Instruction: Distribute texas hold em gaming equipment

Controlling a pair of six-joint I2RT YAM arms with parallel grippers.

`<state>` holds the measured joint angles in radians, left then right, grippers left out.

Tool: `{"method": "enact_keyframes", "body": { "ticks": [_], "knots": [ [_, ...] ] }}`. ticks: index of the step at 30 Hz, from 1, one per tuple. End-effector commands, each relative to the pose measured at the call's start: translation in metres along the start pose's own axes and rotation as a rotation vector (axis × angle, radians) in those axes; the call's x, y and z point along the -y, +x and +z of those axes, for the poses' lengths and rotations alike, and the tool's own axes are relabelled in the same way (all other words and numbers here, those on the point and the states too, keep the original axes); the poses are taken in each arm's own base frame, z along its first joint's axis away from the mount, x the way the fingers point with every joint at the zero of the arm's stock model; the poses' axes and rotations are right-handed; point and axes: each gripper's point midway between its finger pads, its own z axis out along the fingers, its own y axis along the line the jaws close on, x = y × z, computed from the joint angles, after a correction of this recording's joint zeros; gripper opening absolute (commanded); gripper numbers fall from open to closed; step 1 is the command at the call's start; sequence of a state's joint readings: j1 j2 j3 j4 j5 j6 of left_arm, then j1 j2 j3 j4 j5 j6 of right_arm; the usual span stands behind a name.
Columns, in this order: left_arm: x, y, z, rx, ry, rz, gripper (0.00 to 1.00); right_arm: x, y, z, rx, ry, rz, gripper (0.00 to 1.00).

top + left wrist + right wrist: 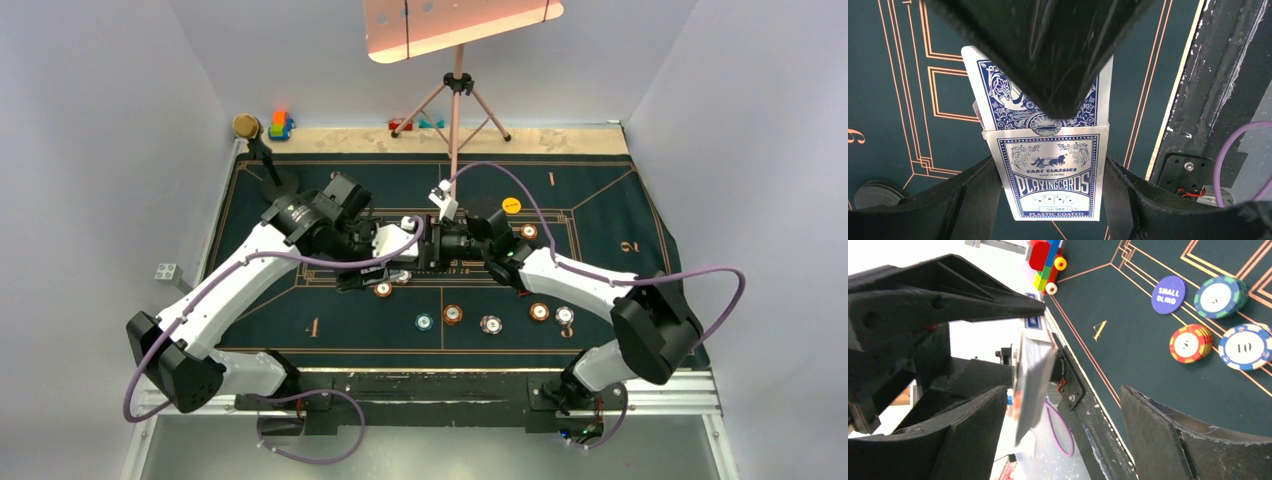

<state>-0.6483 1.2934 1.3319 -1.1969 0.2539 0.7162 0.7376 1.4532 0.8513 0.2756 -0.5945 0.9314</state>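
My left gripper (1050, 172) is shut on a blue-and-white playing-card box (1053, 180), held above the green mat. Blue-backed cards (998, 95) stick out of its open top. My right gripper (1063, 392) is open, and the cards (1034, 385), seen edge-on, stand between its fingers (968, 432), closer to the left one. In the left wrist view one of my right gripper's black fingers (1048, 45) covers the top of the cards. Both grippers meet over the mat's middle (430, 243). Poker chips (453, 314) lie in a loose row nearer the bases, and a yellow disc (511, 205) lies further back.
A purple small-blind disc (1168, 294), a teal chip stack (1220, 296), a red-yellow stack (1190, 343) and a blue-white chip (1250, 346) lie on the mat below the grippers. Toy blocks (280, 125) and a gold-topped stand (247, 127) sit back left. A tripod (458, 100) stands at the back.
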Motion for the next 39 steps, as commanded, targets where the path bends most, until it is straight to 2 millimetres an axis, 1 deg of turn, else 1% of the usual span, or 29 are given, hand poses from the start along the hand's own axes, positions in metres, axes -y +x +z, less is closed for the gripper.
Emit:
{"method": "enact_keyframes", "body": {
  "ticks": [1, 6, 8, 13, 16, 18, 20, 21, 22, 23, 24, 25, 26, 27, 29, 33, 39],
  "knots": [
    [-0.009, -0.014, -0.008, 0.039, -0.030, -0.022, 0.00, -0.050, -0.023, 0.006, 0.051, -0.143, -0.074, 0.86],
    [-0.013, -0.017, -0.007, 0.046, -0.043, -0.032, 0.00, -0.053, -0.016, 0.016, 0.022, -0.169, -0.053, 0.83],
    [-0.016, -0.020, -0.008, 0.057, -0.057, -0.032, 0.00, -0.052, -0.014, 0.020, 0.009, -0.175, -0.039, 0.81],
    [-0.023, -0.026, -0.012, 0.079, -0.093, -0.040, 0.00, -0.054, -0.016, 0.026, 0.006, -0.196, -0.025, 0.71],
    [-0.024, -0.029, -0.014, 0.092, -0.103, -0.040, 0.00, -0.055, -0.020, 0.028, 0.017, -0.198, -0.025, 0.62],
    [-0.023, -0.028, -0.013, 0.087, -0.095, -0.040, 0.00, -0.057, -0.020, 0.028, 0.017, -0.200, -0.027, 0.55],
    [-0.021, -0.025, -0.011, 0.078, -0.084, -0.040, 0.00, -0.056, -0.019, 0.027, 0.016, -0.200, -0.022, 0.46],
    [-0.020, -0.024, -0.010, 0.073, -0.081, -0.039, 0.01, -0.056, -0.018, 0.026, 0.016, -0.202, -0.021, 0.41],
    [-0.020, -0.022, -0.009, 0.071, -0.082, -0.037, 0.04, -0.056, -0.018, 0.025, 0.018, -0.205, -0.019, 0.34],
    [-0.019, -0.022, -0.009, 0.071, -0.081, -0.035, 0.13, -0.056, -0.018, 0.025, 0.021, -0.204, -0.018, 0.28],
    [-0.019, -0.021, -0.009, 0.074, -0.082, -0.035, 0.30, -0.055, -0.017, 0.025, 0.023, -0.201, -0.017, 0.24],
    [-0.019, -0.022, -0.008, 0.079, -0.084, -0.037, 0.54, -0.055, -0.018, 0.024, 0.024, -0.201, -0.017, 0.21],
    [-0.019, -0.022, -0.008, 0.082, -0.087, -0.040, 0.90, -0.055, -0.017, 0.024, 0.024, -0.201, -0.015, 0.19],
    [-0.020, -0.023, -0.009, 0.092, -0.096, -0.040, 0.98, -0.054, -0.017, 0.024, 0.022, -0.200, -0.013, 0.17],
    [-0.021, -0.025, -0.010, 0.109, -0.112, -0.039, 1.00, -0.054, -0.016, 0.024, 0.020, -0.205, -0.003, 0.14],
    [-0.021, -0.027, -0.008, 0.146, -0.125, -0.030, 1.00, -0.054, -0.014, 0.023, 0.021, -0.218, 0.016, 0.12],
    [-0.025, -0.015, 0.004, 0.156, -0.137, -0.029, 1.00, -0.057, -0.015, 0.022, 0.018, -0.242, 0.032, 0.12]
  ]
}}
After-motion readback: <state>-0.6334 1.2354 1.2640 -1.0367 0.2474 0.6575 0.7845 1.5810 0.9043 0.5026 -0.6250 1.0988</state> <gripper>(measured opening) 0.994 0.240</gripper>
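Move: The playing card deck is already in the left hand's fingers, its middle about 2 cm to the right of that hand and level with it. From the right hand the deck lies some 7 cm left, 1 cm back and 1 cm up. Some 18 cm below the left hand, the orange 5-chip stack sits 3 cm ahead and 2 cm right, the white 10-chip stack 7 cm ahead and 6 cm right, the small blind button 5 cm ahead and 5 cm left. The right hand clamps the exposed-card end of the deck between an upper and a lower finger, after sliding about 4 cm left over it and rising about 2 cm. Meanwhile the left hand eases the deck about 2 cm forward and slightly right. Once the right fingers have closed, the left ones open wide and let go of the deck's long edges, that wrist tilting under 10 degrees. ##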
